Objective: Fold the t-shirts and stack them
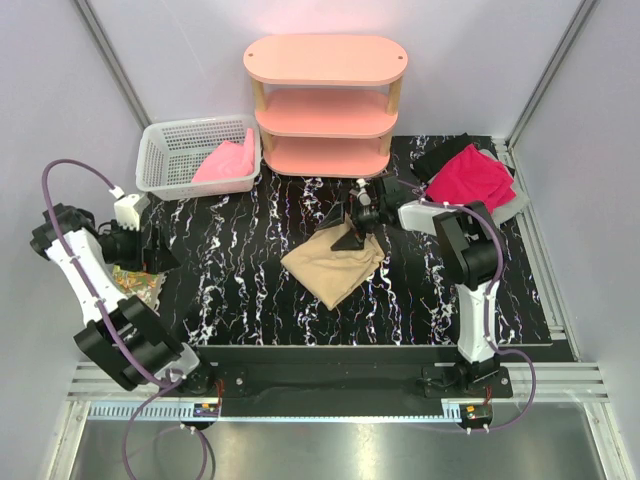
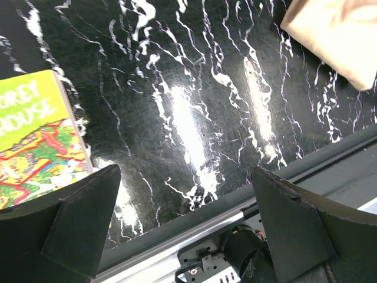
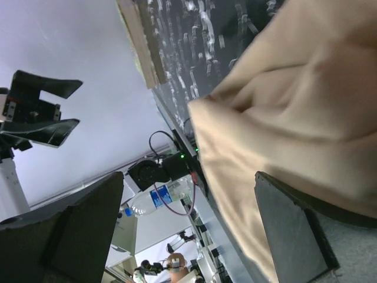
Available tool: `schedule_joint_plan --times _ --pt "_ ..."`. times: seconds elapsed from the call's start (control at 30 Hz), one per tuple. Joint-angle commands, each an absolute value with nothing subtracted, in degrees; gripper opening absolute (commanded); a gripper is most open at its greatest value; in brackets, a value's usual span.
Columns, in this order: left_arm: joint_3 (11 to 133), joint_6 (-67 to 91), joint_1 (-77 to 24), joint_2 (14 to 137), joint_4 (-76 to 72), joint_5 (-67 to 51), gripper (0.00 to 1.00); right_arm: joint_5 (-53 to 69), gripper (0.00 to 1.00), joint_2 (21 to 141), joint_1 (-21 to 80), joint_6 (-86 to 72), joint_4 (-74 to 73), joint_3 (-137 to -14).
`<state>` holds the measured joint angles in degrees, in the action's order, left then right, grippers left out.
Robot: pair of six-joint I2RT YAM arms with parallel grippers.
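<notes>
A tan-beige t-shirt [image 1: 335, 265] lies folded in a rough square in the middle of the black marble table [image 1: 250, 280]. My right gripper [image 1: 350, 228] hovers open over its far corner, and the tan cloth [image 3: 294, 118] fills much of the right side of the right wrist view with nothing between the fingers [image 3: 294, 230]. A magenta-red t-shirt [image 1: 470, 178] lies bunched at the back right on top of a black one [image 1: 440, 155]. A light pink t-shirt [image 1: 225, 163] sits in the basket. My left gripper [image 1: 160, 252] is open at the table's left side, empty [image 2: 185, 206], far from the tan t-shirt [image 2: 336, 29].
A white mesh basket [image 1: 165, 150] stands at the back left. A pink three-tier shelf [image 1: 325, 100] stands at the back centre. A colourful book [image 1: 140, 287] lies by the left edge, below my left gripper, and shows in the left wrist view [image 2: 35, 135].
</notes>
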<state>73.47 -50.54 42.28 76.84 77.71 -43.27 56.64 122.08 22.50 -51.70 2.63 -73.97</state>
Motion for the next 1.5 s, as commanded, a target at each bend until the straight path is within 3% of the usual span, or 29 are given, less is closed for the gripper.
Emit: schedule_joint_plan --times 0.0,0.27,0.33,0.47,0.67,0.87,1.27,1.47 --pt "72.43 -50.10 37.19 74.54 79.98 -42.10 0.99 56.44 1.00 112.24 20.49 -44.40 -5.34 -80.06" --pt "70.84 -37.80 16.98 69.61 73.30 -35.60 0.99 55.65 1.00 112.33 13.45 -42.28 -7.29 -75.25" --pt "71.28 -35.61 16.79 69.87 72.60 -37.60 0.99 51.79 1.00 110.23 15.02 -39.23 -11.30 -74.10" --pt "69.27 -31.12 16.79 69.26 68.30 -39.20 0.99 30.81 1.00 104.43 22.92 -30.68 -25.83 -78.91" --pt "67.68 -29.09 16.26 68.11 66.36 -37.53 0.99 25.50 1.00 101.86 27.16 -27.87 -30.84 -82.44" --pt "68.12 -26.81 12.58 68.47 66.36 -35.86 0.99 20.84 1.00 103.71 21.54 -20.84 -31.64 -81.56" --pt "68.99 -16.18 -9.64 73.03 59.95 -28.93 0.99 27.50 1.00 115.56 14.51 -16.08 -28.92 -84.72" --pt "73.20 -15.38 -17.21 83.91 56.17 -25.50 0.99 36.55 1.00 121.01 13.80 -19.50 -23.66 -82.72"
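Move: The folded tan t-shirt lies almost under the right hand, its middle about 8 cm back, 1 cm left and 5 cm below. From that hand the lowest pink shelf stands some 17 cm ahead and 2 cm left, and the red t-shirt pile about 9 cm ahead and 30 cm right. From the left hand the tan shirt's middle is roughly 35 cm right, 3 cm ahead and 16 cm below; the book lies about 9 cm left and 1 cm back of that hand. Open fingers leave the tan shirt's far part: the right hand lifts forward-right, dips back and left over the shirt, then rises and swings right again, sinking just off its far-right edge, about 12 cm right of its start, fingers tipped steeper by some 35 degrees. The open left hand travels about 20 cm right towards the shirt, pausing halfway, turning clockwise and finally sinking slightly, without touching it. ##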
